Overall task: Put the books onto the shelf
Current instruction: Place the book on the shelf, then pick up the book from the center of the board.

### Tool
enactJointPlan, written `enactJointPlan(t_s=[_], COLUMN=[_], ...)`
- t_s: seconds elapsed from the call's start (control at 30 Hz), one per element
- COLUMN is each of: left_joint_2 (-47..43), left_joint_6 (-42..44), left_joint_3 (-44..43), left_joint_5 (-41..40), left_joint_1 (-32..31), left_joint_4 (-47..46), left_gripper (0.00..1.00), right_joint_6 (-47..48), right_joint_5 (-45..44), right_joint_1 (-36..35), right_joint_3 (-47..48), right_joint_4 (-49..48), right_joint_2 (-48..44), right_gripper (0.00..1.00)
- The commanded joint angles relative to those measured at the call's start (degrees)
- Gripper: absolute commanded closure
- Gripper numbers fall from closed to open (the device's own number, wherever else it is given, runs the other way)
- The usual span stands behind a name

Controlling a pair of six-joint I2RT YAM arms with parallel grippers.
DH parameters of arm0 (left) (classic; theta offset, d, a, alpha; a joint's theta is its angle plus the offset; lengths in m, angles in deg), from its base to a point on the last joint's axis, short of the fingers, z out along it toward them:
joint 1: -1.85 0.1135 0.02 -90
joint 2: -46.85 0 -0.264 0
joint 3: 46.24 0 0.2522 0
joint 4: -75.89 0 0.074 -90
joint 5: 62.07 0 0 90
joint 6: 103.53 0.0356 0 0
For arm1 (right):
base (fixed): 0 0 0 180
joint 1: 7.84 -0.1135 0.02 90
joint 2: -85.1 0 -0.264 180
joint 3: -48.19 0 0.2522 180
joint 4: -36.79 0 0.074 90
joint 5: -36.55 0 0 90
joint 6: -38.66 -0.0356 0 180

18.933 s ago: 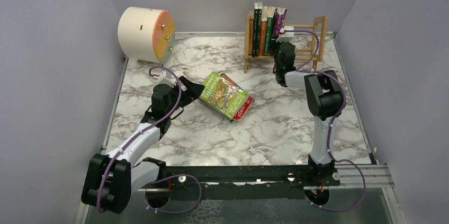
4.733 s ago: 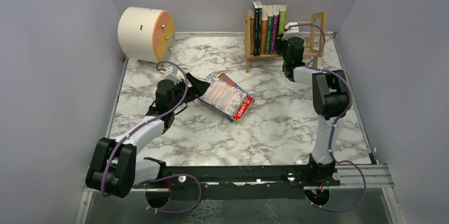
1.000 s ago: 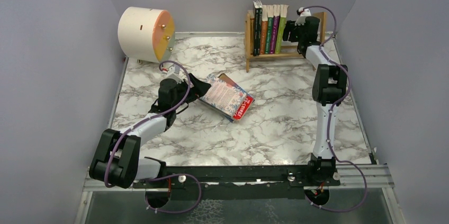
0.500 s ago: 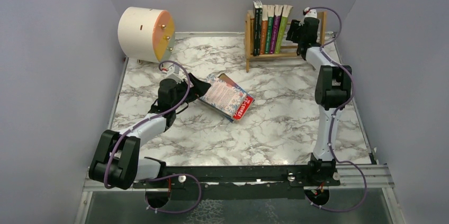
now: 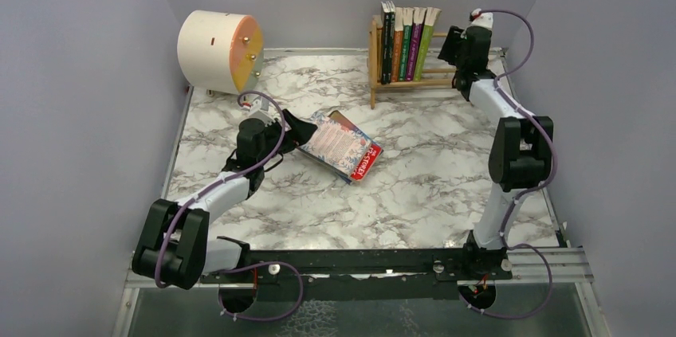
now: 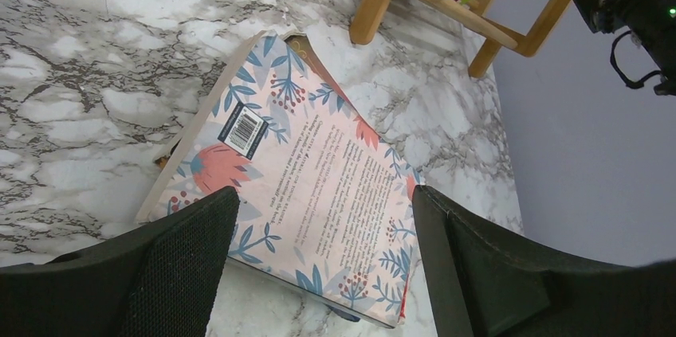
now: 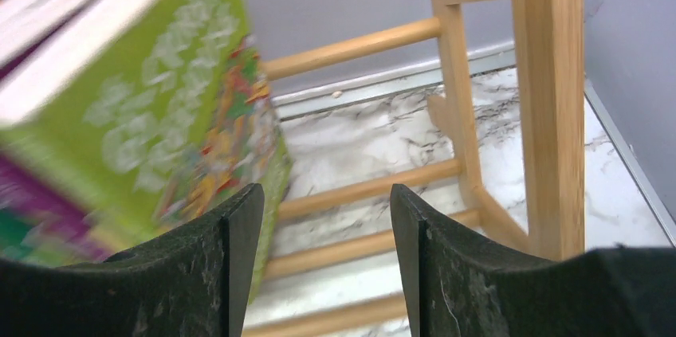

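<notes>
Several books (image 5: 406, 38) stand upright in the light-wood shelf (image 5: 375, 74) at the back, a green one (image 7: 159, 114) leaning at the row's right end. A pale floral book (image 5: 339, 144) lies flat mid-table on top of a red one (image 5: 365, 166). My left gripper (image 5: 296, 131) hovers well above the table by the floral book's (image 6: 311, 186) left edge, open (image 6: 323, 197), with the cover between and beyond its fingers. My right gripper (image 5: 446, 48) hovers at the shelf's right half, open (image 7: 325, 193) and empty, its left finger beside the green book.
A cream cylinder (image 5: 217, 50) with an orange face lies at the back left. The shelf's bare rails (image 7: 359, 46) and right end frame (image 7: 550, 98) stand just ahead of my right gripper. Grey walls close in the marble table (image 5: 414, 193) on three sides.
My right gripper has swung right and back from the row of books, and its arm's elbow has moved right. The left arm and the books on the table have not moved.
</notes>
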Motion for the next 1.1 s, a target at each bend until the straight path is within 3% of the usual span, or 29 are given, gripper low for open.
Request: enactJointPlan(t_s=[0.0, 0.3, 0.37, 0.43, 0.77, 1.07], left_joint_2=[-4.04, -7.91, -9.47, -10.70, -10.82, -11.94], left_joint_6=[-0.20, -2.76, -3.53, -3.62, -4.13, -4.07], left_joint_3=[-0.04, 0.40, 1.84, 2.99, 4.87, 5.42], left_joint_5=[-3.00, 0.40, 0.26, -0.19, -0.10, -0.78], left_joint_1=[0.35, 2.56, 2.76, 2.83, 3.05, 3.05], left_joint_4=[0.25, 2.60, 2.73, 2.74, 2.73, 1.70], left_gripper=[0.25, 0.23, 0.07, 0.01, 0.01, 0.01], right_joint_6=[3.70, 9.00, 8.77, 8.53, 7.88, 8.45], right_joint_5=[-4.21, -8.72, -9.24, -8.85, -11.13, -13.41], right_joint_1=[-6.52, -23.49, -25.80, -27.22, -35.06, -35.96], right_joint_3=[-6.95, -15.87, -17.56, -18.74, -24.07, -25.11], right_joint_4=[-5.55, -0.30, 1.02, 2.70, 3.93, 1.43], right_joint_2=[-10.96, -24.03, -25.74, -27.18, -31.59, -32.37], right_gripper=[0.42, 0.42, 0.42, 0.42, 0.42, 0.43])
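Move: The pink book on top of the pile lies about 37 cm to the right gripper's left, 28 cm back towards the base and 15 cm lower. The shelf's middle is roughly 9 cm ahead of that gripper and 6 cm to its left, 7 cm down; the leaning lime book on it is about 9 cm ahead and 9 cm left. From the left gripper, the pink book is level ahead, some 9 cm to its right and 11 cm below. Draw the empty right gripper away from the shelf, left and back across its front towards the pink book, about 24 cm left and 20 cm back, rising 10 cm first and then sinking some 4. Swing it roughly 30 degrees counter-clockwise on the way, fingers kept half open. Meanwhile lift the left gripper slightly, ease it back and left a couple of centimetres, and open its fingers fully. ##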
